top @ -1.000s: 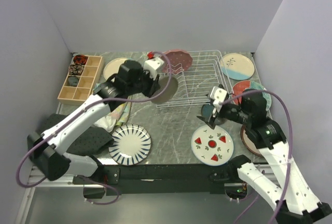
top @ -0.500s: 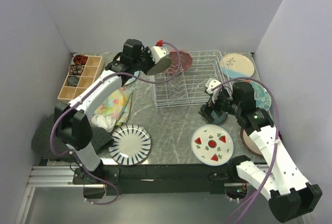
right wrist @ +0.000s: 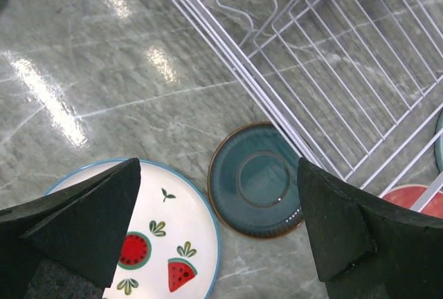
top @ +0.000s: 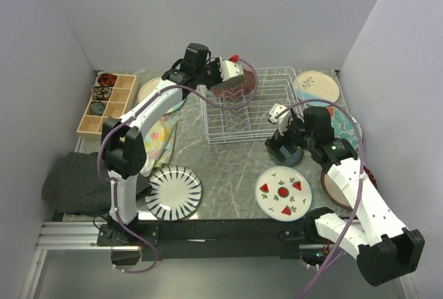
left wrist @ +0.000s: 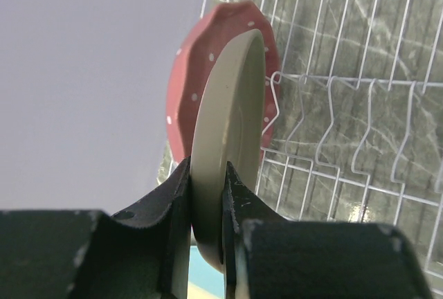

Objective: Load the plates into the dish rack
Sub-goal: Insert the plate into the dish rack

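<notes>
My left gripper is shut on the rim of a taupe plate, held on edge over the back left corner of the white wire dish rack. The plate is right beside a pink dotted plate that stands in the rack. My right gripper is open and empty above a dark teal plate, which lies flat by the rack's front edge. A watermelon-print plate lies next to it. In the top view the left gripper is at the rack and the right gripper is in front of it.
A navy-white striped plate lies front left and a cream-and-blue plate back right. More plates sit at the right, under my right arm. At the left are a wooden compartment box, a floral cloth and a dark cloth.
My left arm has swung the taupe plate towards the back, from over the rack's front left part to its back left corner by the pink plate. My right gripper has moved slightly back, over the teal plate.
</notes>
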You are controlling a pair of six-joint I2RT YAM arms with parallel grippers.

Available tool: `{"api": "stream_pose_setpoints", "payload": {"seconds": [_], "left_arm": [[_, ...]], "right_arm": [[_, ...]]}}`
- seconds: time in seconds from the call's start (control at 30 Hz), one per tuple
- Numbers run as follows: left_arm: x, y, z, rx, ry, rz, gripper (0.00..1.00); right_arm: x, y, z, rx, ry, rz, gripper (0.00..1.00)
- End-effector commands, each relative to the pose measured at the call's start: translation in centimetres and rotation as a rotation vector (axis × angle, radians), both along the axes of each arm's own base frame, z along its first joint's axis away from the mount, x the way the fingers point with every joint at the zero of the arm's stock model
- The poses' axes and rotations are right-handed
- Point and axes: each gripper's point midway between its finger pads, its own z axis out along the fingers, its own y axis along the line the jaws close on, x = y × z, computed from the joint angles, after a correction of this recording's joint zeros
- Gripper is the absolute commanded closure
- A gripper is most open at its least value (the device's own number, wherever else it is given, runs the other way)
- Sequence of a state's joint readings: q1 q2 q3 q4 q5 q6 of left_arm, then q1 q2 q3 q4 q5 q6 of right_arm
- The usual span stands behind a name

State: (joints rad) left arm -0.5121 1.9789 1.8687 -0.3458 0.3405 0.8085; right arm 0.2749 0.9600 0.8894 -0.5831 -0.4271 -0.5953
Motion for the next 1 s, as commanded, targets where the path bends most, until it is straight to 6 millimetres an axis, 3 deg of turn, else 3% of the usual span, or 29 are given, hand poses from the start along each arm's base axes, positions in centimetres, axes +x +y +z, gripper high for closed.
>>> {"api": "stream_pose_setpoints", "payload": {"seconds": [0.0,0.37,0.97], "left_arm": [[1.6,-1.3,4.2,-0.038,-0.148,-0.053,0.99],[4.1,-3.0,2.0,-0.008,-0.170,-0.060,0.99],[5.1,-5.2,-2.4,0.009,-0.133,-0.086,0.98]], "right_arm": [[0.6,-0.4,-0.3,-0.029,-0.011,-0.011,0.00],[1.0,-0.8,-1.3,-0.059,0.010,-0.025,0.00],[0.9,-0.8,-1.4,-0.058,0.013,-0.022,0.00]]}}
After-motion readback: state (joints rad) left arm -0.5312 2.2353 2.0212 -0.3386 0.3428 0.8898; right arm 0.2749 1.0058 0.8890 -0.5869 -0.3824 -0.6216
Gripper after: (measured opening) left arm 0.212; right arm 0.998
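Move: The olive plate is already pinched by its left rim in the left gripper. Its slot at the far end of the rack's wire dividers lies about 5 cm ahead, 8 cm right and 12 cm below. The pink plate stands just beyond the slot, roughly 8 cm ahead, 8 cm right and 9 cm down. The wire dividers' middle is some 5 cm back, 9 cm right and 14 cm below. From the right hand the slot is about 25 cm ahead, 14 cm left. Bring the left gripper down about 8 cm towards the slot in front of the pink plate, keeping the olive plate pinched on edge. Over the first half, ease some 3.5 cm forward as you sink; then go down with hardly any more forward travel, drifting about 3 cm to the right in all and rolling the wrist only slightly. ##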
